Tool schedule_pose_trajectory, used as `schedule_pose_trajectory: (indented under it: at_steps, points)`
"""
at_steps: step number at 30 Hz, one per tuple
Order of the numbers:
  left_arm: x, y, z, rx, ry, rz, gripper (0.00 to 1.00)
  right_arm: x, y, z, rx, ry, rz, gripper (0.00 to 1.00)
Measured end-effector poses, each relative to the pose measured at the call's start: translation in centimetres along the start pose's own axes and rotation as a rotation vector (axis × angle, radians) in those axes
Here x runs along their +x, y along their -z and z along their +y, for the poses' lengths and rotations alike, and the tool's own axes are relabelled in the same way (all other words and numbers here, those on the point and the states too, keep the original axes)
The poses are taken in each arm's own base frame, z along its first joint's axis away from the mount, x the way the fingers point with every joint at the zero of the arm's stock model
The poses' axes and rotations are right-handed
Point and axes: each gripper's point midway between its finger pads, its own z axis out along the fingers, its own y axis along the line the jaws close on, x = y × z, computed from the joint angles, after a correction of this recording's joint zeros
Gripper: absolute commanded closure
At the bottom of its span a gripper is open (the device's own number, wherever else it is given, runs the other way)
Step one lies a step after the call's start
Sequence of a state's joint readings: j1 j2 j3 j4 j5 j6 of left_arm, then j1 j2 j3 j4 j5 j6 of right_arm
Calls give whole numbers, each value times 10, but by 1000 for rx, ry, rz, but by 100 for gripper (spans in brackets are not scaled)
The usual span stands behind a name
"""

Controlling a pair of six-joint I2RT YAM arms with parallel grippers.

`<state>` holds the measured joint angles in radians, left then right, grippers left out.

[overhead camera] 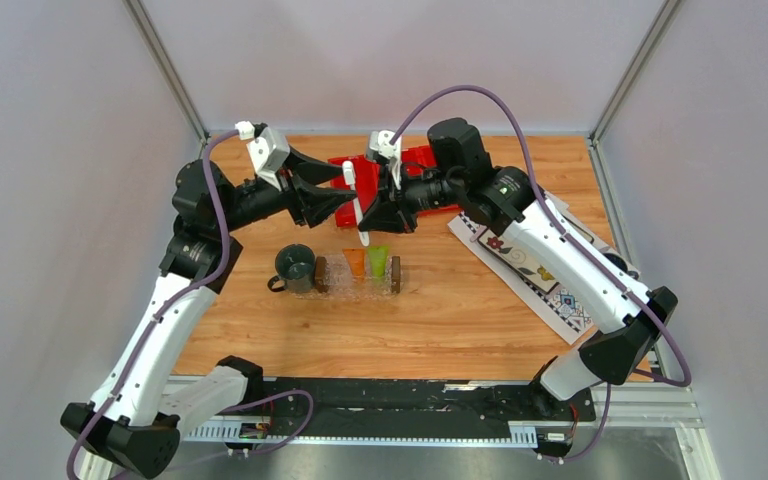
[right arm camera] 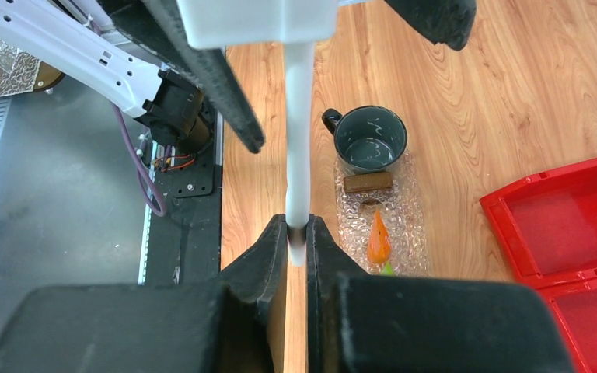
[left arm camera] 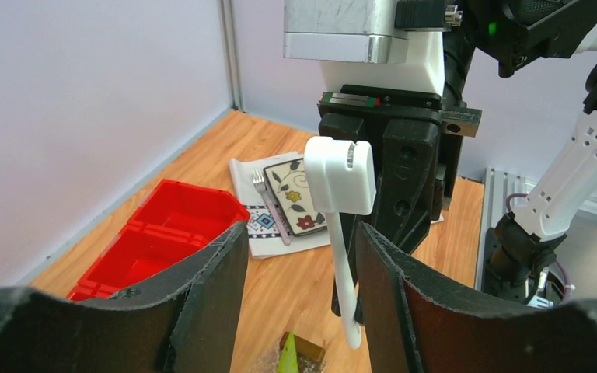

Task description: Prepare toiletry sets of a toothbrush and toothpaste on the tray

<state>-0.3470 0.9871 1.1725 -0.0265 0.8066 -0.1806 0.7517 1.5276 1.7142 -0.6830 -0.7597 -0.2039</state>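
Note:
The white toothbrush (overhead camera: 359, 208) (left arm camera: 342, 264) (right arm camera: 298, 140) hangs nearly upright above the tray, broad white end up. My right gripper (overhead camera: 371, 228) (right arm camera: 298, 229) is shut on its lower end. My left gripper (overhead camera: 338, 200) (left arm camera: 299, 233) is open, its fingers on either side of the handle, which runs close to the right-hand finger (left arm camera: 389, 295); I cannot tell whether they touch. The clear tray (overhead camera: 340, 286) (right arm camera: 404, 225) holds the orange toothpaste (overhead camera: 356, 262) (right arm camera: 378, 237) and the lime green toothpaste (overhead camera: 377, 260) (left arm camera: 288, 357) side by side.
A dark mug (overhead camera: 295, 265) (right arm camera: 369, 144) stands against the tray's left end. The red bin (overhead camera: 420, 158) (left arm camera: 155, 233) (right arm camera: 567, 225) sits behind the grippers. A patterned cloth (overhead camera: 540, 275) (left arm camera: 260, 229) with a fork (left arm camera: 268, 202) lies at the right.

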Motion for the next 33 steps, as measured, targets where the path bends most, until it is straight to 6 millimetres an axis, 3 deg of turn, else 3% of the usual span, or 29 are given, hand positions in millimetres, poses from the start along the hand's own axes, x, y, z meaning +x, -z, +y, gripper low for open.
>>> schedule_pose_trajectory:
  at_steps: [12,15,16,19,21,28,33]
  points:
    - [7,-6,-2,36,68,-31,57,0,-1,1,-3,3,0,100]
    - [7,-7,-4,46,81,-36,72,0,-1,1,0,3,0,100]
    - [7,-7,-5,53,84,-36,83,1,-1,0,3,3,1,100]
    - [7,-7,-9,71,103,-35,100,2,-2,-2,12,5,1,99]
    - [7,-7,-11,81,114,-35,100,2,-3,-3,15,12,-1,94]
    - [13,-5,-8,61,106,-35,100,3,-3,-5,25,23,4,56]
    - [31,5,9,-28,91,-21,100,8,2,-5,49,36,19,46]
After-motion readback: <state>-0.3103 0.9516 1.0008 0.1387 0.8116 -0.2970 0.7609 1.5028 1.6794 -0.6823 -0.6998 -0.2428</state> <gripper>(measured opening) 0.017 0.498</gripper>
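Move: The toothbrush stands head up, its handle end still pinched in the right fingers. Its middle is about 3 cm below, 2 cm back and 2 cm right of the open left hand, and 5 cm above, 1 cm ahead and 1 cm left of the right hand. Far below, from the left hand, lie the orange toothpaste about 9 cm ahead and 1 cm left, the green one 9 cm ahead and 3 cm right, and the mug 7 cm ahead and 13 cm left. The right hand holds almost still with the toothbrush's handle end while the left, its fingers already either side of the shaft, eases about 1 cm to the right and slightly down, tipping some 5 degrees, and shuts on the shaft just below the head. Only once the left has shut does the right open to about half and let go, and the left then starts down about 2 cm, also forward and to its left, drawing the handle out from between the right fingers. ##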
